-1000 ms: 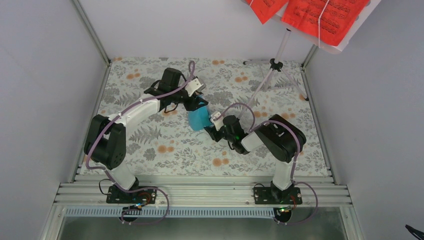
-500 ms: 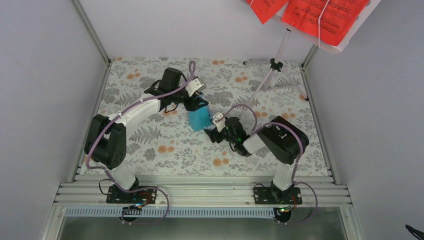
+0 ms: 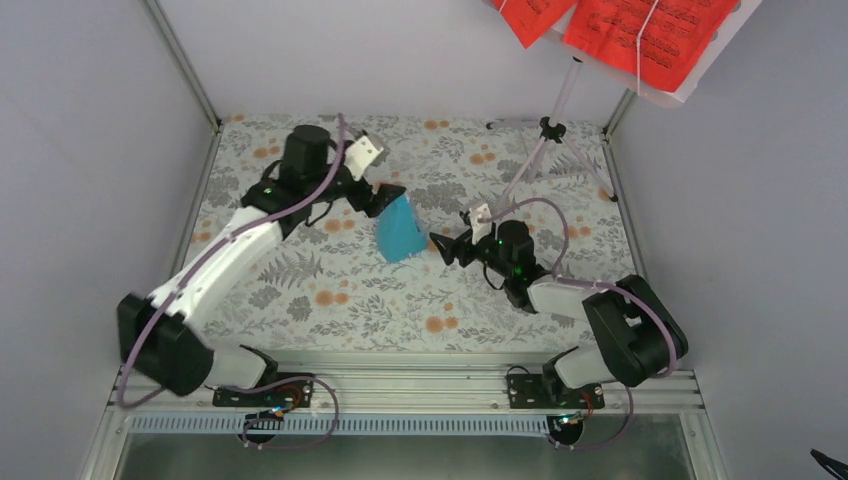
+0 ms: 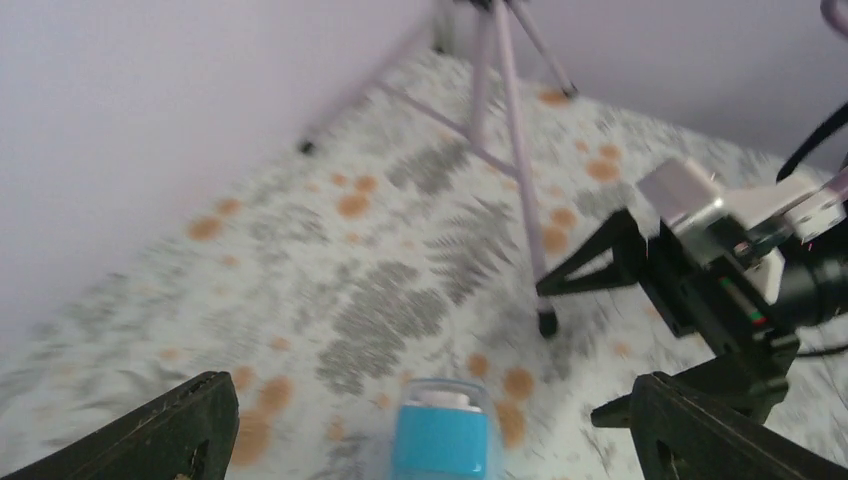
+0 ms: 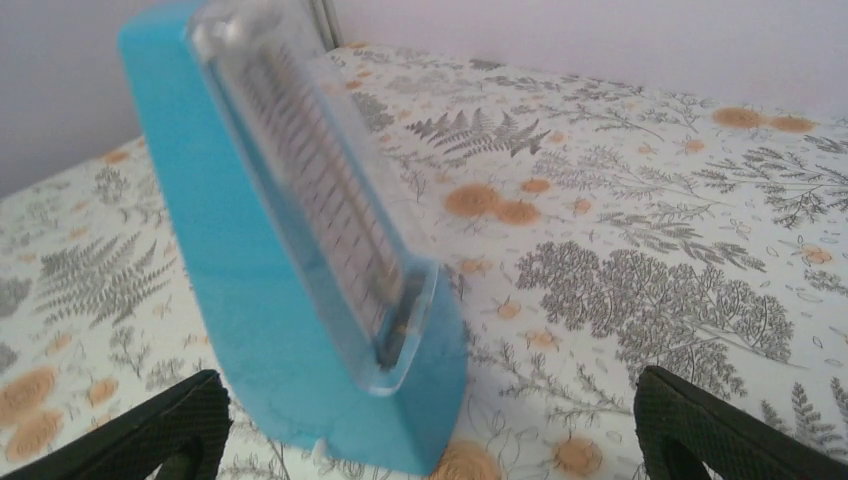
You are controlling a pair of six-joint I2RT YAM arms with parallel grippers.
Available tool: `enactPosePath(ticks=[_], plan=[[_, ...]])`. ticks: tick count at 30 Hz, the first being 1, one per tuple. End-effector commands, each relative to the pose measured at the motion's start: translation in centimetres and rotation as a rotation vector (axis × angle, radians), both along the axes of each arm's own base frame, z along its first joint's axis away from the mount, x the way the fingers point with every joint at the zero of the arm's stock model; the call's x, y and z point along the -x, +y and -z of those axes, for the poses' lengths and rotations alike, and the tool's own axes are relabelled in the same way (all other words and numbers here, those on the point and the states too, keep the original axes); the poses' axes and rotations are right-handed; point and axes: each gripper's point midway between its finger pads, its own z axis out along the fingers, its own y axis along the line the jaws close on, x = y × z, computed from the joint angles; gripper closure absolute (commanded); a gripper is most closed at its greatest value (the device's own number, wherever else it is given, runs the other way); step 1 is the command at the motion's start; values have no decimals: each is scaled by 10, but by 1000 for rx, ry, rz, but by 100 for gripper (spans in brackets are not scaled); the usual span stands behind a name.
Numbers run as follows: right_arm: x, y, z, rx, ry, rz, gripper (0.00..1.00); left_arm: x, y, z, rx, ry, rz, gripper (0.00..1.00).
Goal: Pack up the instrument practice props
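The light-blue metronome (image 3: 398, 234) stands free on the floral table, its clear face towards my right gripper. My left gripper (image 3: 388, 193) hovers just behind its top, open, and in the left wrist view the metronome's top (image 4: 445, 442) sits low between the spread fingers (image 4: 168, 432) without touching them. To its right is my right gripper (image 3: 438, 248), also open. The metronome (image 5: 300, 260) fills the left half of the right wrist view, clear of both fingers (image 5: 728, 432). The lilac music stand (image 3: 545, 148) is at the back right, red sheet-music pages (image 3: 645, 32) on its desk.
The stand's tripod legs (image 4: 508, 130) spread over the table's back right corner, one foot close to my right gripper (image 4: 705, 275). Grey walls close in the table on three sides. An aluminium rail (image 3: 400, 385) carries both arm bases at the near edge.
Both grippers have opened wide and drawn off the metronome. The left arm stretched out with its wrist shifted back-left; the right arm pulled right. The metronome now stands alone.
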Motion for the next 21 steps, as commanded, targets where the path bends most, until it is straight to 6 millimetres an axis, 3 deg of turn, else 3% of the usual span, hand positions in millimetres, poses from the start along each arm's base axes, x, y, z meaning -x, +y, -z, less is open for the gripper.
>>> enactPosePath(ticks=[1,5,9,13,16,21], plan=[[-12,8,-9,-53,131,-55,7,-16,55,-58,27,-103,-342,3],[-36,6,-12,-147,259,-31,17,-19,114,-64,49,-119,-601,2],[-54,17,0,-125,347,-27,31,-7,146,-51,35,-150,-739,2],[-62,17,12,-86,381,14,47,5,152,-46,29,-146,-750,2],[-58,20,37,-35,422,12,56,12,154,-42,31,-134,-746,1],[-38,51,57,46,440,-74,64,19,160,-44,43,-148,-763,2]])
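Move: The blue metronome stands upright, its middle some 5 cm ahead of the right hand, 8 cm to its left and 5 cm lower. The foot of the music stand's nearest leg is about 6 cm ahead of the right hand and 6 cm to its right, on the table some 12 cm below. From the left hand the metronome's middle lies about 3 cm ahead, 2 cm to the right and 19 cm down. Forward about 6 cm and slightly up, then down to some 4 cm below its start while edging left, the right hand closes in on the metronome's scale side; its fingers tip down about 25 degrees and narrow from nearly wide to under half open. The left hand, staying open, swings left some 15 cm away from the metronome, rising then partly sinking, and turns about 40 degrees counter-clockwise. ##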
